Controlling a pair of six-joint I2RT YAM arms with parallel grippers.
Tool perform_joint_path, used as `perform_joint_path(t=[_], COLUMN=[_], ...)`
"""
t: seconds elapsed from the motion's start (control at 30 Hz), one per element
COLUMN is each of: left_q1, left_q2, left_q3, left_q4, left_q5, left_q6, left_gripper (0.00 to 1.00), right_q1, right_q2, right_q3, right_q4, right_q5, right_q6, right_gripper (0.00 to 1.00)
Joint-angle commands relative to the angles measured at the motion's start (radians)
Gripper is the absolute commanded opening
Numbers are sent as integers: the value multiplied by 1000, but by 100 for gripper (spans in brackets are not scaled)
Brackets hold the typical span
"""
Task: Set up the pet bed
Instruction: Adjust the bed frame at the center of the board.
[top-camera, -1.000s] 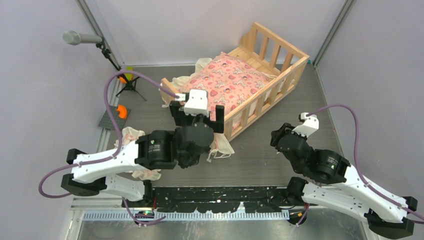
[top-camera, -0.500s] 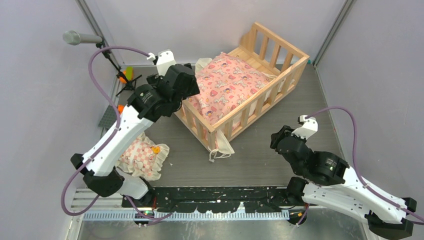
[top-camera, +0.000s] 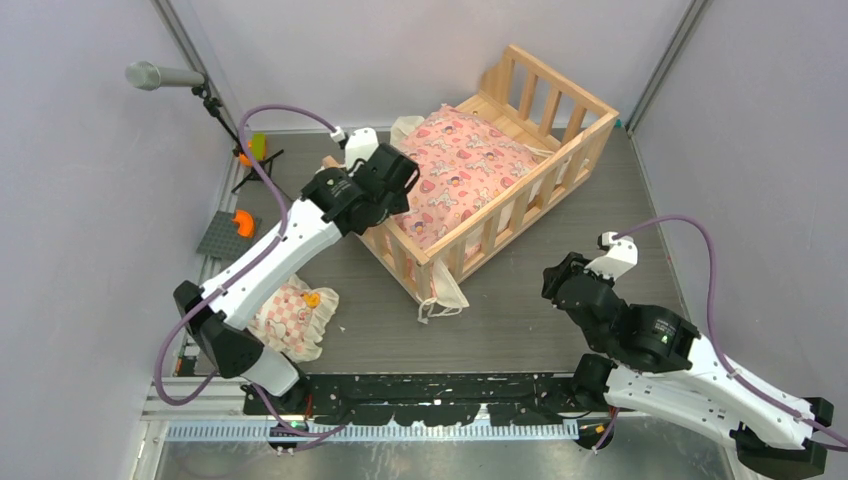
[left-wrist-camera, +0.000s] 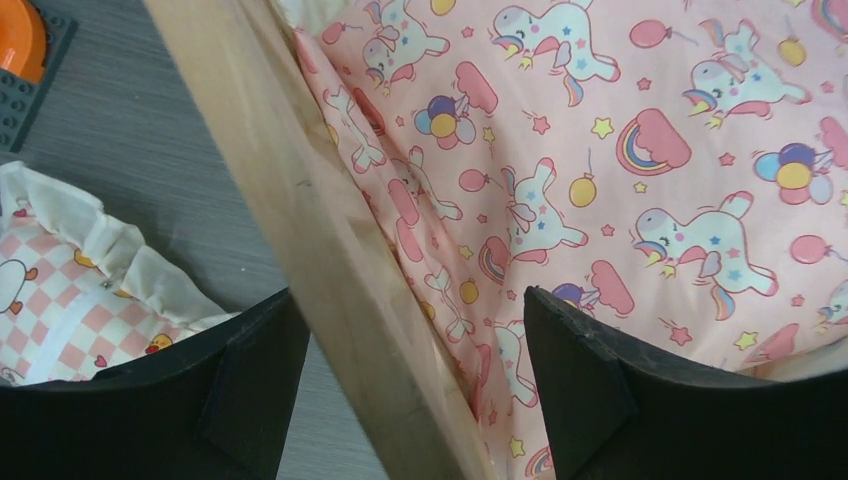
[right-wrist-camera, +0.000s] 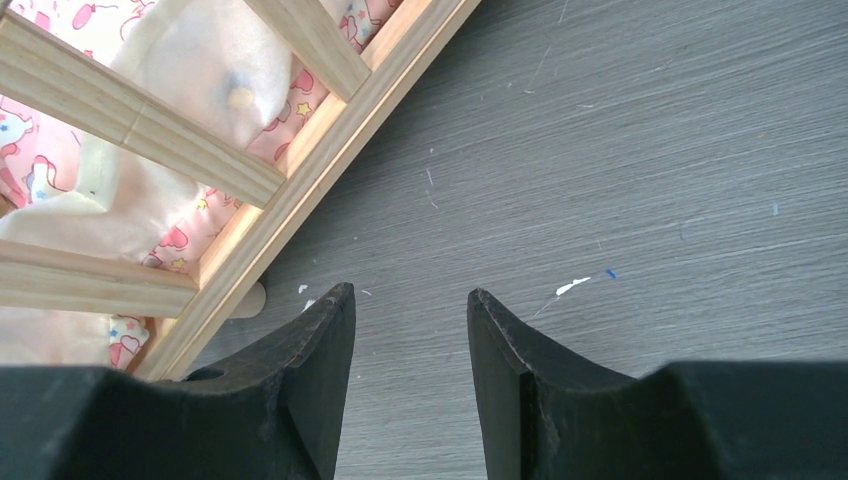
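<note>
The pet bed (top-camera: 590, 112), a pale wooden crib with slatted sides, stands slantwise at the back middle of the table. A pink printed cushion (top-camera: 455, 165) lies inside it, and a cream frill (top-camera: 440, 297) hangs out at the near corner. My left gripper (top-camera: 385, 195) is open and straddles the bed's left rail (left-wrist-camera: 330, 250). One finger is outside the rail and one is over the cushion (left-wrist-camera: 640, 180), with gaps on both sides of my left gripper (left-wrist-camera: 410, 295). My right gripper (top-camera: 558, 275) hovers open and empty over bare table right of the bed, as my right gripper (right-wrist-camera: 411, 290) shows.
A small frilled checked pillow (top-camera: 290, 315) lies on the table at the near left, under the left arm. A microphone (top-camera: 160, 75) on its tripod (top-camera: 258, 172) and an orange block on a grey plate (top-camera: 238, 224) stand along the left wall. A black rail (top-camera: 400, 412) runs along the near edge.
The left arm swung from the bed's near corner up to its back-left side, then settled over the left rail with its jaws slightly narrower. The right arm has not moved.
</note>
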Motion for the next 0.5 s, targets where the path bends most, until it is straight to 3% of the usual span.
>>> perform_joint_path(t=[0.0,0.13,0.23,0.33,0.47], left_q1=[10,14,29,59,100], left_q2=[36,54,67,67,63], left_q3=[18,26,39,41,34], left_q4=[6,19,4,-10,-2], left_q5=[29,69,77,79,75], left_q6=[28,75,129,184,304], left_gripper=[75,60,42,4,0], right_q1=[-2,-2,-3,-3,-3], right_q2=[20,27,24,22,22], right_q3=[4,0,-7,-13,-15], right_q4=[6,6,6,6,6], right_q5=[36,44,45,45,40], right_q6=[-5,-12,-12,-6,-4], right_gripper=[50,50,50,50,50])
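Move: The bed frame's left end rail runs slantwise between the left hand's open fingers. The stretch there lies about 2 cm left of the hand point, 1 cm back and 1 cm below. The frame's near corner post stands some 10 cm back and 7 cm right, and the pink mattress lies about 13 cm right, 5 cm ahead and lower. The small pillow is roughly 20 cm left and 22 cm back. From the right hand, the rail is about 31 cm left and 12 cm ahead. Dipping about 1 cm first, the left hand closes its fingers across the end rail, one outside the frame and one on the mattress side, and pinches it. Then it carries the rail forward and left by some 5 cm, the wrist turning about 10 degrees counter-clockwise. ##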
